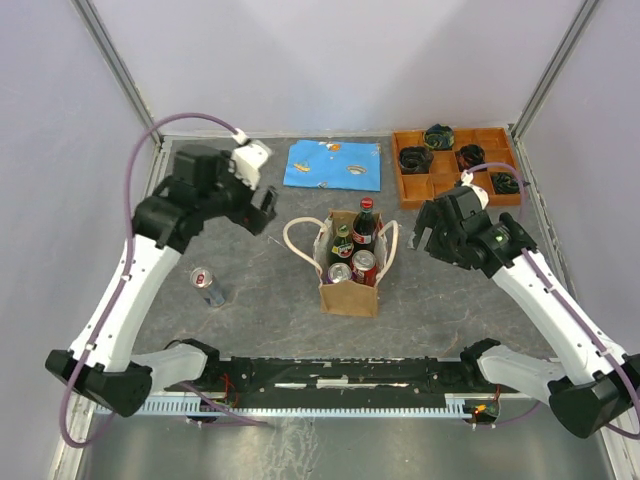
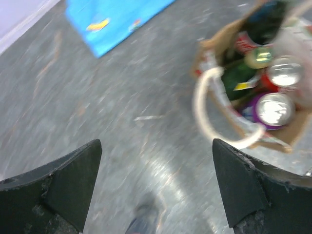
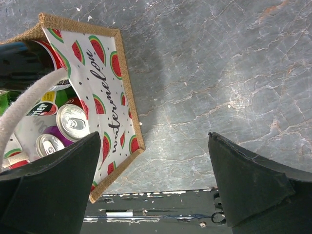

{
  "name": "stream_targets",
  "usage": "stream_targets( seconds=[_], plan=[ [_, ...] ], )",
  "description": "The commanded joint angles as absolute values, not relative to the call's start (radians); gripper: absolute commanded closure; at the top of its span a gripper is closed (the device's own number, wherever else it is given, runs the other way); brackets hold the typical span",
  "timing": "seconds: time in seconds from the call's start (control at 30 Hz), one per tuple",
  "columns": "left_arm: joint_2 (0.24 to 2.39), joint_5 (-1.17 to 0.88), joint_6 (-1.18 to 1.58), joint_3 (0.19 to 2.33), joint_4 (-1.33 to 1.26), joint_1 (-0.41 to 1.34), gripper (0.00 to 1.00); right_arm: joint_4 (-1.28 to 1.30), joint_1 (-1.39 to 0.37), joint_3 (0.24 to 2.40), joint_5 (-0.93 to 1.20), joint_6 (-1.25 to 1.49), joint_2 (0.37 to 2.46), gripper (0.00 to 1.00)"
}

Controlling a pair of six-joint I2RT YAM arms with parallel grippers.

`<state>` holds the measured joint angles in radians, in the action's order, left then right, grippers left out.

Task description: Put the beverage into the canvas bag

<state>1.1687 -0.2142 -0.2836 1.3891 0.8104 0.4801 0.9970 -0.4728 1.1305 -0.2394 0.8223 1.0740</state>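
The tan canvas bag (image 1: 350,298) stands upright mid-table, with white rope handles and a watermelon print (image 3: 105,87) on one side. Inside it are a dark cola bottle (image 1: 365,225), a green bottle (image 1: 343,243) and silver-topped cans (image 1: 364,262) (image 3: 73,122). One more beverage, a red and blue can (image 1: 208,287), stands alone on the table left of the bag. My left gripper (image 1: 264,207) (image 2: 156,146) hangs open and empty up left of the bag (image 2: 285,132). Just right of the bag, my right gripper (image 1: 425,232) (image 3: 154,141) is open and empty too.
A blue printed cloth (image 1: 333,165) (image 2: 112,19) lies flat behind the bag. An orange compartment tray (image 1: 455,180) holding dark coiled items sits at the back right. The black base rail (image 1: 350,375) (image 3: 161,209) runs along the near edge. The left wrist view is motion-blurred.
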Motion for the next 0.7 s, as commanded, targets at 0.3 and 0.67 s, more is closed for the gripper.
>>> stream_targets(
  seconds=[0.3,0.67],
  plan=[
    [1.256,-0.178,-0.647,1.385,1.363,0.074,0.01,0.897,-0.469,1.131,-0.177,0.8,1.145,0.01],
    [1.173,-0.124,-0.815,1.151,1.347,-0.085,0.01,0.892,-0.469,1.115,-0.175,0.802,1.14,0.01]
  ],
)
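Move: The last beverage still outside, the blue can, stands about 20 cm to the left of the left hand, some 8 cm back and 23 cm below it. The canvas bag is on the other side of that hand, about 15 cm right, 2 cm back and 22 cm lower. The purple can in it is some 13 cm right and 6 cm back of the hand. From the right hand the blue can lies roughly 48 cm left, 6 cm back and 13 cm below. Heading for the standing blue can, the left hand sweeps about 19 cm left away from the bag, soon also sinking some 13 cm and drawing back, to slow down just above the can. Its fingers stay wide open and untouching while the wrist tips some 45 degrees until they point nearly straight down. The empty right hand eases a couple of centimetres left, forward and down. ##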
